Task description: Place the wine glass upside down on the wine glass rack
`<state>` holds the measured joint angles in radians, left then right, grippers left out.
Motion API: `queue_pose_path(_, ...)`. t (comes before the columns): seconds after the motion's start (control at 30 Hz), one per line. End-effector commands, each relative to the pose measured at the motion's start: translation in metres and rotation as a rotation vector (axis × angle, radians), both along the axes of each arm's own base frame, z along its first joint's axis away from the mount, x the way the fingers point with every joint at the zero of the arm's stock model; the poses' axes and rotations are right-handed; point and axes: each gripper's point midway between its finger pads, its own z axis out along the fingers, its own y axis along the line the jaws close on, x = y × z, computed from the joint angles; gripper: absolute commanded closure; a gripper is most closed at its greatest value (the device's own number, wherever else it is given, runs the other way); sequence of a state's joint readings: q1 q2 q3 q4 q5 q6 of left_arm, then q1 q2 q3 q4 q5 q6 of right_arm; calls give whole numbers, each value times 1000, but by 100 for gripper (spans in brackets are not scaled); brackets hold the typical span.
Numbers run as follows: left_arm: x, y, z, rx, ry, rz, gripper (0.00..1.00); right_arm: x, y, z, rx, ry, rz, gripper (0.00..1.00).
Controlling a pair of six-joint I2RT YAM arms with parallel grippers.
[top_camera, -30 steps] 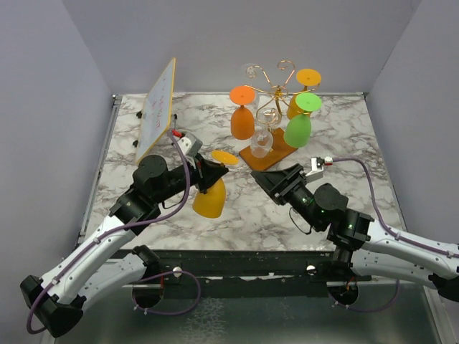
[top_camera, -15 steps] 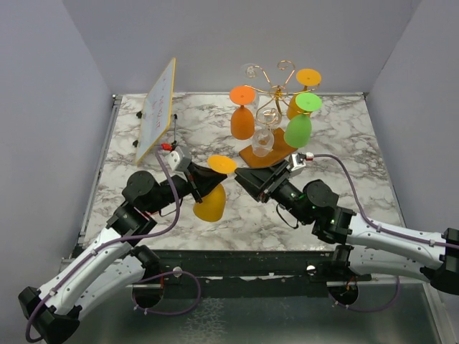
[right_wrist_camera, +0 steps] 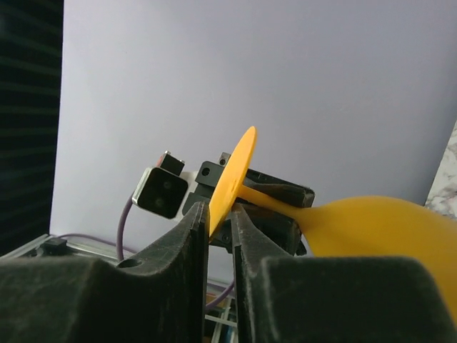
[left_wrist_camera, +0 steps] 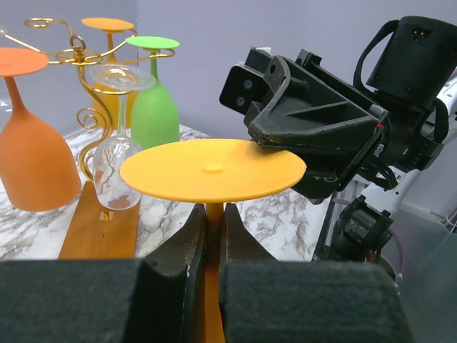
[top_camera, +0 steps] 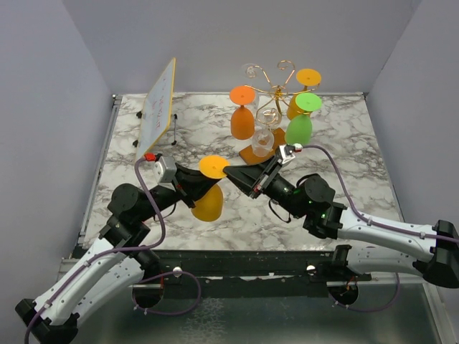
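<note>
The yellow wine glass (top_camera: 208, 206) is upside down, its foot (top_camera: 214, 166) on top. My left gripper (top_camera: 197, 183) is shut on its stem, seen in the left wrist view (left_wrist_camera: 213, 221) just below the foot (left_wrist_camera: 213, 170). My right gripper (top_camera: 231, 172) comes from the right. In the right wrist view (right_wrist_camera: 220, 214) its jaws stand narrowly apart astride the foot's rim (right_wrist_camera: 235, 171), with a gap on one side. The bowl (right_wrist_camera: 378, 229) shows at the right. The gold wire wine glass rack (top_camera: 271, 93) stands behind on its wooden base (top_camera: 271, 156).
Hanging on the rack are an orange glass (top_camera: 242, 122), a green glass (top_camera: 297, 130), a yellow-orange glass (top_camera: 297, 104) and a clear glass (top_camera: 262, 140). A tilted whiteboard (top_camera: 156, 111) stands at the back left. Grey walls enclose the marble table (top_camera: 337, 143).
My right gripper has reached left and now straddles the rim of the glass's foot. My left arm has drawn back and risen a little, keeping hold of the stem.
</note>
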<state>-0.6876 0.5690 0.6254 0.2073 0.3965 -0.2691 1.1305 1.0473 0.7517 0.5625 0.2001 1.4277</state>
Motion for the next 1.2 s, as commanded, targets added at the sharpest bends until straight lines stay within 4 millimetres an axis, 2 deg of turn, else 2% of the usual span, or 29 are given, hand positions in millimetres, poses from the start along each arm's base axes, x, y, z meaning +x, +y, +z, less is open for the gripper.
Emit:
queue_pose_path(0.0, -6, 1, -2, 3, -24, -20, 100, -4, -3, 23, 64, -26, 13, 83)
queue_pose_path(0.07, -6, 2, -1, -3, -18, -15, 100, -4, -2, 28, 59, -38, 13, 93)
queue_pose_path(0.1, -5, 3, -1, -8, -9, -6, 96, -4, -3, 30, 55, -48, 10, 98)
queue_pose_path(0.23, -4, 11, 4, -40, 17, 33, 44, -3, -5, 40, 36, -103, -17, 99)
queue_pose_path(0.3, -6, 15, 8, -57, 19, 47, 33, -2, -6, 47, 34, -127, -31, 99)
queue_pose_path(0.47, -7, 34, 17, -54, 2, 131, 29, 5, 5, 66, -24, -215, -69, 99)
queue_pose_path(0.53, -9, 49, 25, -71, -17, 189, 28, 8, 14, 85, -57, -284, -83, 99)
queue_pose_path(0.67, -14, 80, 40, -130, -34, 303, 21, 23, 31, 107, -170, -410, -147, 99)
queue_pose_path(0.77, -18, 100, 49, -178, -42, 369, 16, 48, 40, 111, -263, -448, -203, 99)
queue_pose_path(0.9, -20, 115, 52, -208, -37, 421, 13, 85, 44, 121, -290, -495, -215, 99)
queue_pose_path(1.0, -19, 116, 48, -210, -13, 432, 12, 117, 40, 128, -307, -526, -228, 99)
queue_pose_path(1.17, -11, 111, 35, -226, 57, 436, 12, 153, 29, 144, -330, -648, -276, 99)
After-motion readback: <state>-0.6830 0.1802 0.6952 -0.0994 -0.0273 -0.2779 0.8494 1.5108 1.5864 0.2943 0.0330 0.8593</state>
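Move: Straddling the rim of the yellow wine glass's foot, the right hand has that foot's centre about 3 cm to its left, 1 cm ahead and level; the glass is upside down, and the left hand holds its stem some 3 cm straight below the foot. From the right hand, the rack's scroll top stands about 22 cm ahead and 14 cm right, roughly level. The hanging orange glass is 22 cm ahead, 5 right and 8 lower; the near clear one is 16 ahead, 12 right and equally low. Closing on the rim of the foot, the right hand pinches it, and the left hand then opens wide, frees the stem and withdraws about 11 cm left and 5 cm up, turning counter-clockwise. The right hand first rises, then also sweeps forward towards the rack, some 14 cm out and 13 cm up in all, the wrist tipping its fingers up by about 30 degrees. ##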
